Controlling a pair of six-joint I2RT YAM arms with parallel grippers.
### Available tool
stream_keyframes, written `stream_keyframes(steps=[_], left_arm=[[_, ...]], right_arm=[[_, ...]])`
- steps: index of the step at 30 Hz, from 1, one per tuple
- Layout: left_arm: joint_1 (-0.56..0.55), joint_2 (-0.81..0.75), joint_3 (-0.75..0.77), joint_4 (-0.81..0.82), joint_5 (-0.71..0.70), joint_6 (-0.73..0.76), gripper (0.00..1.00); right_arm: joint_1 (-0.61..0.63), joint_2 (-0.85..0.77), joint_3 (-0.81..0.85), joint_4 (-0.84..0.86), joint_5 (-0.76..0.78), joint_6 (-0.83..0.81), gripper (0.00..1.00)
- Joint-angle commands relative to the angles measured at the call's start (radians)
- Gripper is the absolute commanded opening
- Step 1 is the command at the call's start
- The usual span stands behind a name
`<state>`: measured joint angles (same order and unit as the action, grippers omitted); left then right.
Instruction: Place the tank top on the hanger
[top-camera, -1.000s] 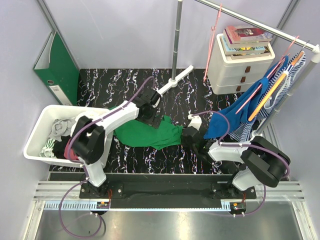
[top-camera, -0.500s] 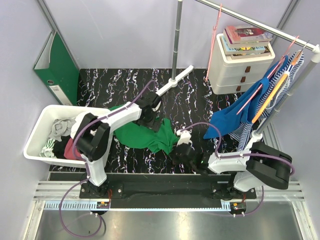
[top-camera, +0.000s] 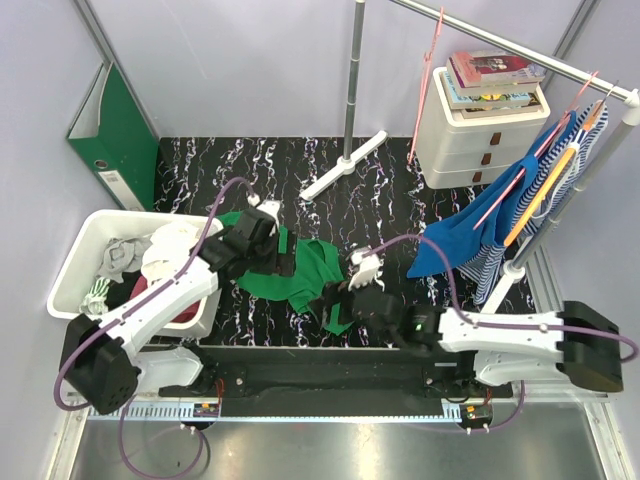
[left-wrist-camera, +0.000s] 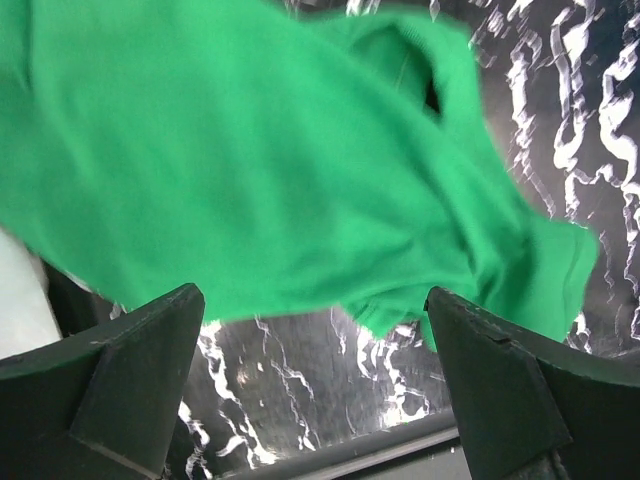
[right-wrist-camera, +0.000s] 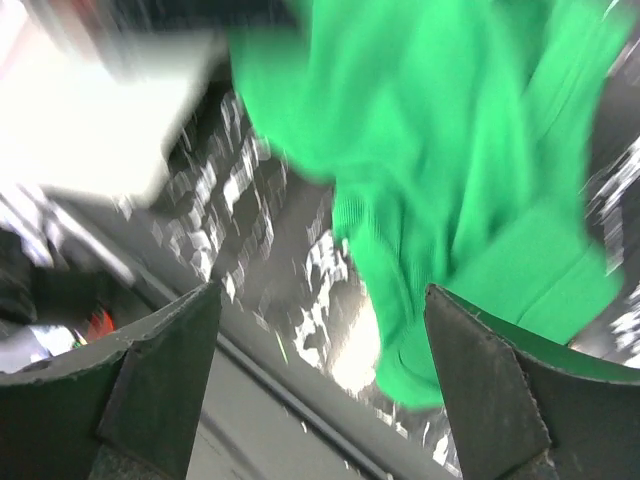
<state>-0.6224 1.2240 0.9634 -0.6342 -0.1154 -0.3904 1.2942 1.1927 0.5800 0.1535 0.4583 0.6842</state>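
The green tank top (top-camera: 300, 268) lies crumpled on the black marbled table; it fills the upper part of the left wrist view (left-wrist-camera: 280, 160) and of the right wrist view (right-wrist-camera: 440, 150). My left gripper (top-camera: 280, 260) hovers open over the top's left part, and nothing lies between its fingers (left-wrist-camera: 315, 390). At the top's near hem my right gripper (top-camera: 328, 300) stands open, with the hem just inside its right finger (right-wrist-camera: 320, 385). The thin pink hanger (top-camera: 424, 95) hangs bare on the rail at the back right.
A white bin (top-camera: 72, 262) of clothes stands left, a green binder (top-camera: 112, 125) behind it. The rack's pole (top-camera: 353, 70) and its foot stand at the back centre, with a white drawer unit (top-camera: 480, 135) beside them. Blue garments (top-camera: 465, 235) hang right on other hangers.
My left arm has drawn back toward the near left. My right gripper swung left to the top's near hem, shut and opened again. The top has bunched nearer.
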Motion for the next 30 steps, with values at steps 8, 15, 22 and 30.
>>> stream_keyframes(steps=[8, 15, 22, 30], left_arm=[[-0.03, -0.101, -0.273, 0.243, 0.083, -0.203, 0.97], [-0.03, -0.095, -0.363, 0.353, 0.043, -0.241, 0.97], [-0.031, -0.055, -0.396, 0.444, 0.046, -0.265, 0.98], [-0.031, 0.057, -0.4, 0.542, 0.063, -0.268, 0.95]], right_arm=[[-0.335, 0.088, 0.13, 0.04, -0.052, -0.178, 0.72], [-0.432, 0.395, 0.265, 0.159, -0.128, -0.199, 0.68], [-0.466, 0.556, 0.346, 0.193, -0.153, -0.206, 0.67], [-0.492, 0.656, 0.377, 0.185, -0.198, -0.186, 0.63]])
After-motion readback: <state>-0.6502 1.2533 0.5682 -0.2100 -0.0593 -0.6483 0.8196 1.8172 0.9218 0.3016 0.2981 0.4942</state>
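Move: The green tank top lies spread and rumpled on the table, its middle about 12 cm below the left hand and 2 cm ahead. From the right hand that middle is some 12 cm ahead, 8 cm left and 12 cm below; the folded far-right edge it goes for is roughly 20 cm straight ahead and 12 cm down. The white bin stands about 33 cm left of the left hand, level with it. Over the tank top's folded far-right edge, the open right hand arcs forward some 20 cm, first rising about 5 cm, then sinking 13 as it tips steeper and turns clockwise, fingers closing partway to straddle the fold. The open left hand sinks about 10 cm towards the cloth's near part, easing back slightly, without visible contact. ##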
